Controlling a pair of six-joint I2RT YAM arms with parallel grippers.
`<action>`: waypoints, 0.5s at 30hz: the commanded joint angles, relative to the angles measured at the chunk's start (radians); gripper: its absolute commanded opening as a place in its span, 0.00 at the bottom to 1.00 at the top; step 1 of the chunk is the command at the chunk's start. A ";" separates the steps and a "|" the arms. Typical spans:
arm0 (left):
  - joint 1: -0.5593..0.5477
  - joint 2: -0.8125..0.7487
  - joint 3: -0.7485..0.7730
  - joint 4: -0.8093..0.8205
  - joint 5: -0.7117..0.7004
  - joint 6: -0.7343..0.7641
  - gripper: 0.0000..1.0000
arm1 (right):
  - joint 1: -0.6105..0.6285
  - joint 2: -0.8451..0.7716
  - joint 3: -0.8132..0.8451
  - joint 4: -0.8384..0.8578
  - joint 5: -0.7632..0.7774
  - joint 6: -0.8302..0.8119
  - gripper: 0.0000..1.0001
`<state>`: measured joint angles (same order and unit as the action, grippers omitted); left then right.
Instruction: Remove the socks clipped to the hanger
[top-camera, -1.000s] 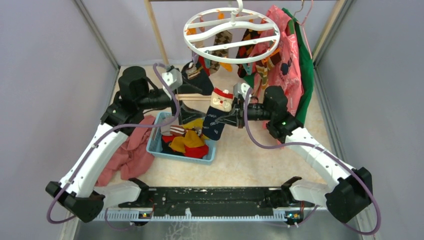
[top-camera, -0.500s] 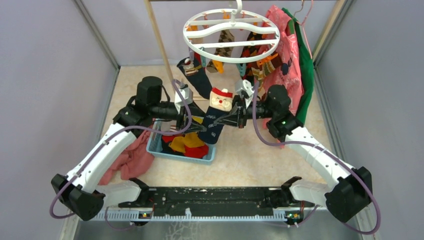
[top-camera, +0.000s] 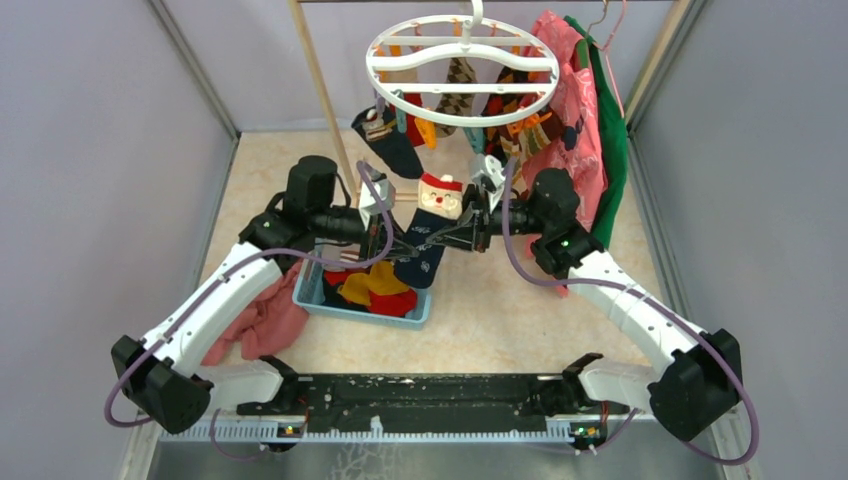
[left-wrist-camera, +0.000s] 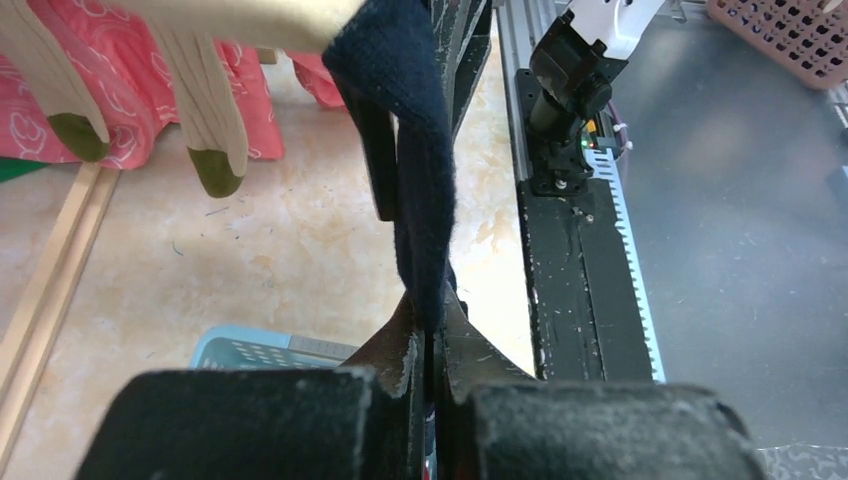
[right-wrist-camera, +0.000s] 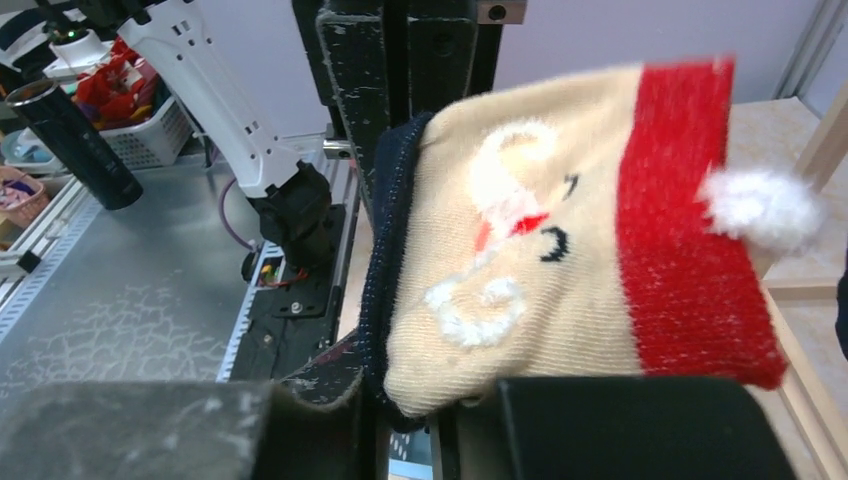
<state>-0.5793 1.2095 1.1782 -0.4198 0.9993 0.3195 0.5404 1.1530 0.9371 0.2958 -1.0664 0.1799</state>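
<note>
The white ring hanger (top-camera: 462, 62) hangs at the top centre, with several patterned socks (top-camera: 455, 95) and one navy sock (top-camera: 392, 148) clipped under it. A navy sock with a Santa face (top-camera: 440, 197) is off the hanger and held between both grippers above the basket. My right gripper (top-camera: 442, 240) is shut on it near the Santa end, as the right wrist view (right-wrist-camera: 440, 400) shows with the sock (right-wrist-camera: 560, 290) in the jaws. My left gripper (top-camera: 403, 246) is shut on its navy foot end; in the left wrist view (left-wrist-camera: 432, 330) the navy cloth (left-wrist-camera: 425, 200) rises from the jaws.
A light blue basket (top-camera: 308, 290) below the grippers holds several loose red, yellow and navy socks. A pinkish-red cloth heap (top-camera: 262, 318) lies left of it. Large pink (top-camera: 570, 110) and green (top-camera: 612, 150) garments hang at the right. A wooden pole (top-camera: 320, 90) stands behind.
My left arm has let go of the hanging navy sock, swung right and nearer, and shut on the Santa sock's foot end. The right gripper has held the sock nearly still.
</note>
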 joint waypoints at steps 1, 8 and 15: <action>-0.004 -0.046 -0.003 -0.016 -0.028 0.059 0.00 | -0.009 -0.024 0.038 -0.005 0.048 -0.049 0.23; 0.022 -0.132 0.060 -0.185 -0.243 0.226 0.00 | -0.028 -0.047 0.022 -0.008 0.063 -0.056 0.63; 0.034 -0.194 0.105 -0.358 -0.668 0.393 0.00 | -0.034 -0.050 0.018 -0.014 0.064 -0.064 0.69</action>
<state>-0.5533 1.0458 1.2510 -0.6483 0.6220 0.5747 0.5133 1.1320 0.9371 0.2562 -1.0061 0.1333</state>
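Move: The left hand already grips the Santa sock. The light-blue basket it is bound for lies with its middle about 10 cm to its left, 6 cm ahead and some 25 cm below, the red sock in it some 5 cm left and level fore and aft. The clipped navy sock hangs about 15 cm ahead, 5 cm left and 3 cm higher. From the right hand, also on the Santa sock, the basket is roughly 14 cm left, 6 cm ahead and 28 cm down. Leftward and somewhat forward, gathering speed and rising about 2 cm, the left hand draws the Santa sock some 6 cm towards a place over the basket. Its fingers stay shut, swinging forward about 15 degrees counter-clockwise as the wrist rolls. The right fingers open wide and let go of the sock, that hand easing only about 1.5 cm forward. ##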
